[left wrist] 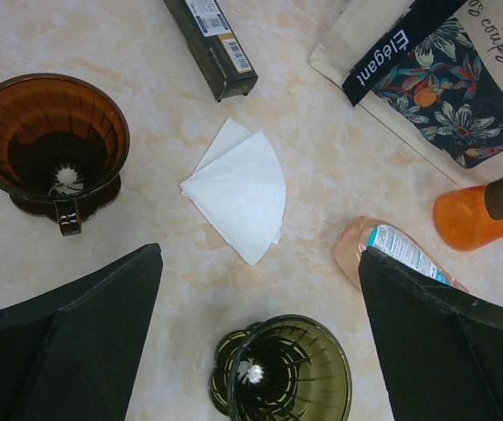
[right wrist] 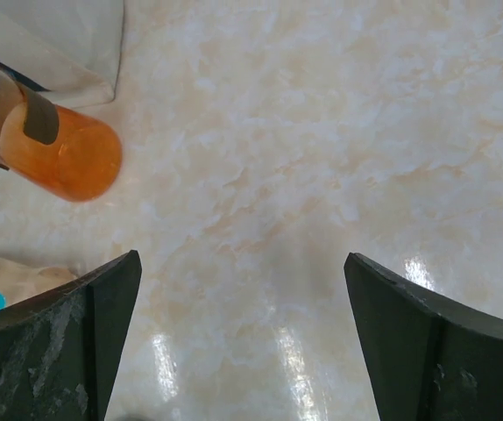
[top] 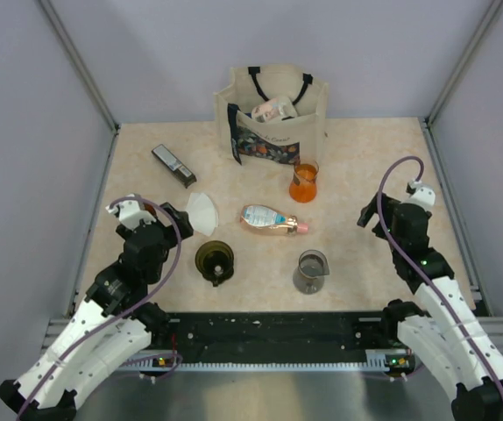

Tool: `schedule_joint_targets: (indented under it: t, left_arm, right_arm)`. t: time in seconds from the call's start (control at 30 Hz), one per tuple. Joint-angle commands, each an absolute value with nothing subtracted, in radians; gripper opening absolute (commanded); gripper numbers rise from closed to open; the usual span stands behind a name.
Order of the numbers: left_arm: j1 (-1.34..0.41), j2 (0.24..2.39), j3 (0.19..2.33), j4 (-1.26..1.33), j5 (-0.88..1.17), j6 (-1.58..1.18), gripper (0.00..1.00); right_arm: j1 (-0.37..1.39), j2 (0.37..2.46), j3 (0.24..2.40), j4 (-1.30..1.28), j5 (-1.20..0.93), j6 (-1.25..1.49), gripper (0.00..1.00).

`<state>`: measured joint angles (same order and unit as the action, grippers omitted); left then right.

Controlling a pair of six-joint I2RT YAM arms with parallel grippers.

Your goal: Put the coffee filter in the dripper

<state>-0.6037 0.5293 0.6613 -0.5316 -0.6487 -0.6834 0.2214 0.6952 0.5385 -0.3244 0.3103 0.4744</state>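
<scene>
The white folded coffee filter (top: 203, 213) (left wrist: 238, 189) lies flat on the marble table, just ahead of my left gripper (top: 180, 221) (left wrist: 260, 254), which hangs open and empty above it. A dark green dripper (top: 214, 261) (left wrist: 282, 368) stands upright near that gripper's fingers. In the left wrist view a brown dripper (left wrist: 50, 140) stands left of the filter; my left arm hides it in the top view. My right gripper (top: 371, 210) (right wrist: 243, 256) is open over bare table at the right, holding nothing.
A black box (top: 173, 165) (left wrist: 212, 44) lies behind the filter. A cloth bag (top: 273, 114) stands at the back. An orange beaker (top: 304, 182) (right wrist: 59, 149), a lying pink bottle (top: 273, 219) and a grey glass vessel (top: 311, 270) occupy the middle.
</scene>
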Motion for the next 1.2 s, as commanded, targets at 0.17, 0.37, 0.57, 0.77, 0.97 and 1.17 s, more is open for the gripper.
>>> schedule_joint_targets:
  t: [0.17,0.37,0.57,0.77,0.97,1.17]
  left_arm:
    - [-0.601,0.517,0.675,-0.557,-0.722,-0.755,0.99]
    - [-0.603,0.557,0.701,-0.548,-0.684,-0.744,0.99]
    - [-0.601,0.650,0.764,-0.606,-0.560,-0.749,0.99]
    - [-0.603,0.695,0.789,-0.703,-0.526,-0.782,0.99]
    - [-0.601,0.686,0.735,-0.669,-0.522,-0.808,0.99]
    - [-0.601,0.651,0.710,-0.692,-0.578,-0.853,0.99]
  right_arm:
    - [0.221,0.577,0.480,-0.190,0.267,0.468,0.99]
    - [0.219,0.555,0.476,-0.181,0.250,0.457,0.99]
    - [0.221,0.584,0.476,-0.184,0.241,0.454,0.99]
    - [0.222,0.630,0.540,-0.198,0.050,0.416,0.99]
    - [0.557,0.773,0.731,-0.258,0.091,0.348,0.99]
    - [1.058,1.064,0.906,-0.235,0.371,0.377,0.99]
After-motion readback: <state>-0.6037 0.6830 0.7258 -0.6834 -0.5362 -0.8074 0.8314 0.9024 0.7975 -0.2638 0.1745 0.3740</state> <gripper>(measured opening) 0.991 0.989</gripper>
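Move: The coffee filter lies flat some 10 cm ahead of my left hand, 8 cm to its right and about 22 cm below. The green dripper stands 4 cm back and 11 cm to the right; the amber one is 8 cm ahead, 12 cm to the left. From my right hand the filter is about 53 cm left, 6 cm ahead; the bottle 33 cm left, 4 cm ahead; the glass jug 22 cm left, 11 cm back. I lift my right hand a little, then sweep it left about 20 cm, quickest at the end, towards the bottle and filter, rising some 7 cm, easing back slightly and turning about 45 degrees counter-clockwise. My left hand sinks 3 to 4 cm and shifts about 2 cm right towards filter and green dripper, tipping further down. Both grippers stay wide open, touching nothing. ##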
